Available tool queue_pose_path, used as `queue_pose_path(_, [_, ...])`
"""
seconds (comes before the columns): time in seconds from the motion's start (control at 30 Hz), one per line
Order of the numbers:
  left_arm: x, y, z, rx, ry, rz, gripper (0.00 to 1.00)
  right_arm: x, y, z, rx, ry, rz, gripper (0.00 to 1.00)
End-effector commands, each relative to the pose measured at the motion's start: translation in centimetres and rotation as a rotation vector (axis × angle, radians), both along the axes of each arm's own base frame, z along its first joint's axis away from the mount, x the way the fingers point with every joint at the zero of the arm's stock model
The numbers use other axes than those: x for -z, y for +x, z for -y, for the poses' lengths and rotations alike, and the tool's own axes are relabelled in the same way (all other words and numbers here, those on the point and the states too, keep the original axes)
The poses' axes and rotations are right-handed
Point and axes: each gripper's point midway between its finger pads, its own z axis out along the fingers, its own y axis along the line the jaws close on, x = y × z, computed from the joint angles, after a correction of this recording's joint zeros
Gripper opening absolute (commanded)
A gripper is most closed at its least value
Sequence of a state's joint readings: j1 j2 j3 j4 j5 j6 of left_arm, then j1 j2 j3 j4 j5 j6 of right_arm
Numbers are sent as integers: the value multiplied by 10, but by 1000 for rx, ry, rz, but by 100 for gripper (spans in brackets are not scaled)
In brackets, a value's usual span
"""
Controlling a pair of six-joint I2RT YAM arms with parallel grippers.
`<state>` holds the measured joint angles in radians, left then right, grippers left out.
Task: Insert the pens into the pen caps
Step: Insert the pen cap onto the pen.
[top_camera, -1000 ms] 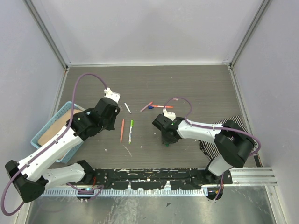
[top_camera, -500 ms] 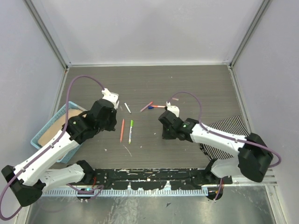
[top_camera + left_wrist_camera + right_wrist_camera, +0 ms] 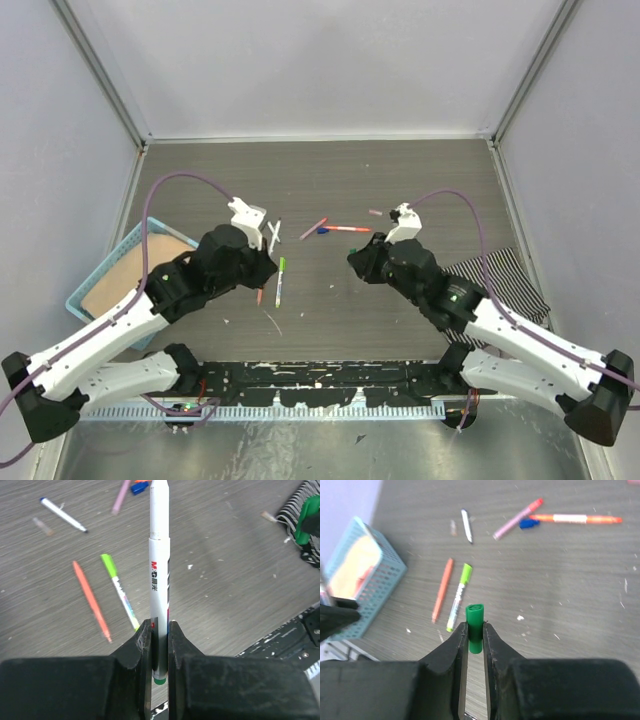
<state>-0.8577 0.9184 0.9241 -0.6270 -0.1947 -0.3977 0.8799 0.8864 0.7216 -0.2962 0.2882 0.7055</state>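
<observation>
My left gripper (image 3: 159, 625) is shut on a white pen (image 3: 159, 570) with a green butt end; the pen points straight away from the wrist, above the table. My right gripper (image 3: 475, 626) is shut on a green pen cap (image 3: 475, 613), open end facing out. In the top view the left gripper (image 3: 266, 268) and right gripper (image 3: 356, 262) face each other across a gap. On the table lie an orange pen (image 3: 442, 589), a lime-capped pen (image 3: 280, 279), a short white pen (image 3: 273, 232), a pink pen (image 3: 313, 228), a blue cap (image 3: 323, 231) and an orange-and-white pen (image 3: 348, 229).
A light blue basket (image 3: 130, 240) stands at the left edge of the table. A striped cloth (image 3: 500, 275) lies at the right under the right arm. A small pink cap (image 3: 376, 212) sits behind the right gripper. Grey walls enclose the table.
The right gripper has risen off the table with the green cap and its arm has swung out to the right. The left gripper has moved right, toward the centre, with its pen.
</observation>
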Motion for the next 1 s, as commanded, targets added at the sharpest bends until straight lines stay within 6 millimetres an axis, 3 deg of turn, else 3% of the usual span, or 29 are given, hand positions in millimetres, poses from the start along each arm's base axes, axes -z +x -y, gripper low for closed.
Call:
queue_pose_path(0.0, [-22, -4, 39, 58, -133, 53, 0, -68, 6, -6, -18, 181, 210, 1])
queue_pose_path(0.17, [-29, -14, 71, 116, -153, 75, 0, -111, 3, -8, -43, 290, 322, 1])
queue_pose_path(0.47, [-40, -38, 118, 230, -221, 119, 0, -161, 2, 0, 5, 497, 433, 1])
queue_pose_path(0.97, [-42, -50, 131, 285, -261, 122, 0, -169, 6, 4, 47, 561, 437, 1])
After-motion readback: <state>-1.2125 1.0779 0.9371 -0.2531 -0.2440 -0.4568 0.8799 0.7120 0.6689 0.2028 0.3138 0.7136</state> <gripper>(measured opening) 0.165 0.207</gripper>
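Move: The left hand already holds the white pen upright; the green cap lies about 21 cm to this hand's right, level with it ahead and in height. Some 20 cm below the left hand, the green-ended pen lies about 2 cm ahead and the orange pen 3 cm ahead and 6 cm left. From the right hand, which grips the cap, the white pen's middle is about 20 cm left, 4 cm ahead and 4 cm higher. Left carries the pen some 13 cm right towards the cap; right raises the cap about 15 cm, tipping up. ##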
